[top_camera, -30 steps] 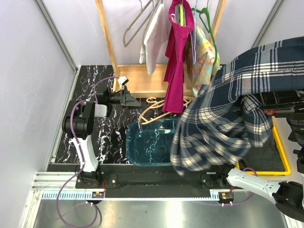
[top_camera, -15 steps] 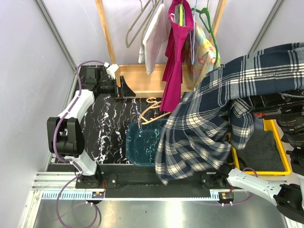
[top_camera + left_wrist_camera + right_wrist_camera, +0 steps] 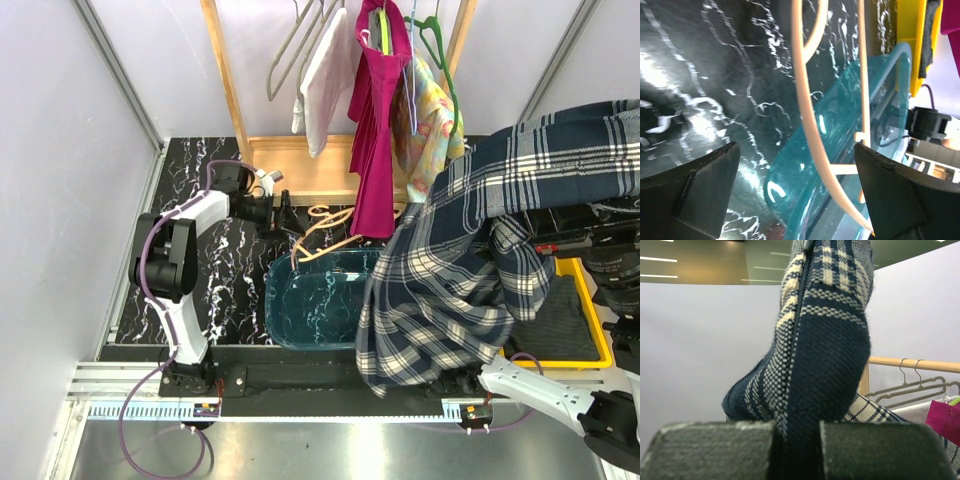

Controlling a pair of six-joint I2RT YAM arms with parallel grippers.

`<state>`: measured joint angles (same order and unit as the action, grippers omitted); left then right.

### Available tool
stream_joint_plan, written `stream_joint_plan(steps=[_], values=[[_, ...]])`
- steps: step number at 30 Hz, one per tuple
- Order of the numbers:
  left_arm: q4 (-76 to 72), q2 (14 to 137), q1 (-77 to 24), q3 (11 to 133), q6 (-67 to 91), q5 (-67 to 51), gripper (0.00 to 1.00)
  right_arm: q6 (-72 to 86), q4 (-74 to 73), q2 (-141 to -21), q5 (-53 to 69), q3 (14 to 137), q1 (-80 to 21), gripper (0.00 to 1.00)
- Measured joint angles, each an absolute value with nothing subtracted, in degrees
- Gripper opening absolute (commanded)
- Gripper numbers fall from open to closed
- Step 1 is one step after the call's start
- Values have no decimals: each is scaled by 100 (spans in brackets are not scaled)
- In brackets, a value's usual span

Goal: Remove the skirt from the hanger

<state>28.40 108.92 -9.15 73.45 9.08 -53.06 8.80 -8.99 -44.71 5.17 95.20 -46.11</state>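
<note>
The navy and cream plaid skirt (image 3: pixel 470 260) hangs from my right gripper, draped from high at the right down over the right end of the teal bin (image 3: pixel 310 300). My right gripper (image 3: pixel 797 450) is shut on a fold of the skirt (image 3: pixel 825 355); in the top view the cloth hides it. The bare beige hanger (image 3: pixel 325 235) lies across the bin's far rim. My left gripper (image 3: pixel 285 210) stands open just left of the hanger. In the left wrist view the hanger (image 3: pixel 802 100) runs between the spread fingers (image 3: pixel 700 190), untouched.
A wooden rack (image 3: pixel 225 80) at the back carries a white garment (image 3: pixel 320 80), a magenta one (image 3: pixel 375 130), a floral one (image 3: pixel 432 120) and spare hangers. A yellow tray (image 3: pixel 592 310) holding dark cloth sits at the right. Black marble mat (image 3: pixel 230 270) covers the table.
The left arm swung out to the back left, then came back and now sits close to the hanger. The skirt swayed left and back to the right in the right gripper.
</note>
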Motion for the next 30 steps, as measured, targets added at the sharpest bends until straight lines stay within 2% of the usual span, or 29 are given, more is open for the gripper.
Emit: stream_joint_plan(steps=[14,15,16,17,18,19,20,22,30], values=[[1785,11432,-1347,7266,1800,-5911,99,888,-945,-4366,495,9417,-4611,0],[1680,11485,-1393,7251,1898,-5955,93,888,-952,-4375,493,9421,-4611,0],[1594,11528,-1424,7251,1975,-5986,72,886,-963,-4383,475,9426,-4611,0],[1457,11579,-1472,7251,2088,-6031,62,888,-972,-4388,447,9426,-4611,0],[1378,11609,-1503,7251,2200,-6064,47,891,-974,-4394,412,9426,-4611,0],[1288,11638,-1538,7251,2274,-6104,25,895,-974,-4399,395,9426,-4611,0],[1225,11646,-1559,7258,2349,-6141,14,902,-974,-4401,386,9424,-4611,0],[1149,11649,-1566,7273,2464,-6139,0,910,-972,-4401,364,9417,-4611,0],[1157,11581,-1470,7693,2397,-6130,0,930,-972,-4324,351,9231,-4611,0]])
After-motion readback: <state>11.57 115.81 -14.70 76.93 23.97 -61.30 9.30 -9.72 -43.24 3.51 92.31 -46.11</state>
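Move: From the left hand's open fingers, the middle of the bare wooden hanger lies about 9 cm right, 2 cm back and 3 cm lower. The glass basin's middle is some 15 cm back, 11 cm right and 6 cm lower, and the magenta garment's hem hangs roughly level with the hand, about 16 cm right. From the right hand, already holding the skirt high, the hanger is about 23 cm ahead, 14 cm left and 60 cm below. The left fingers, wide open at first, pinch the hanger's near arm a little short of its neck: the hand travels about 6 cm right and slightly down, its fingertips tipping up some 10 degrees, and shuts on the rod. Then, gripping, it draws the hanger up and forward by 2–3 cm. The right hand keeps its hold on the skirt, almost in place. ##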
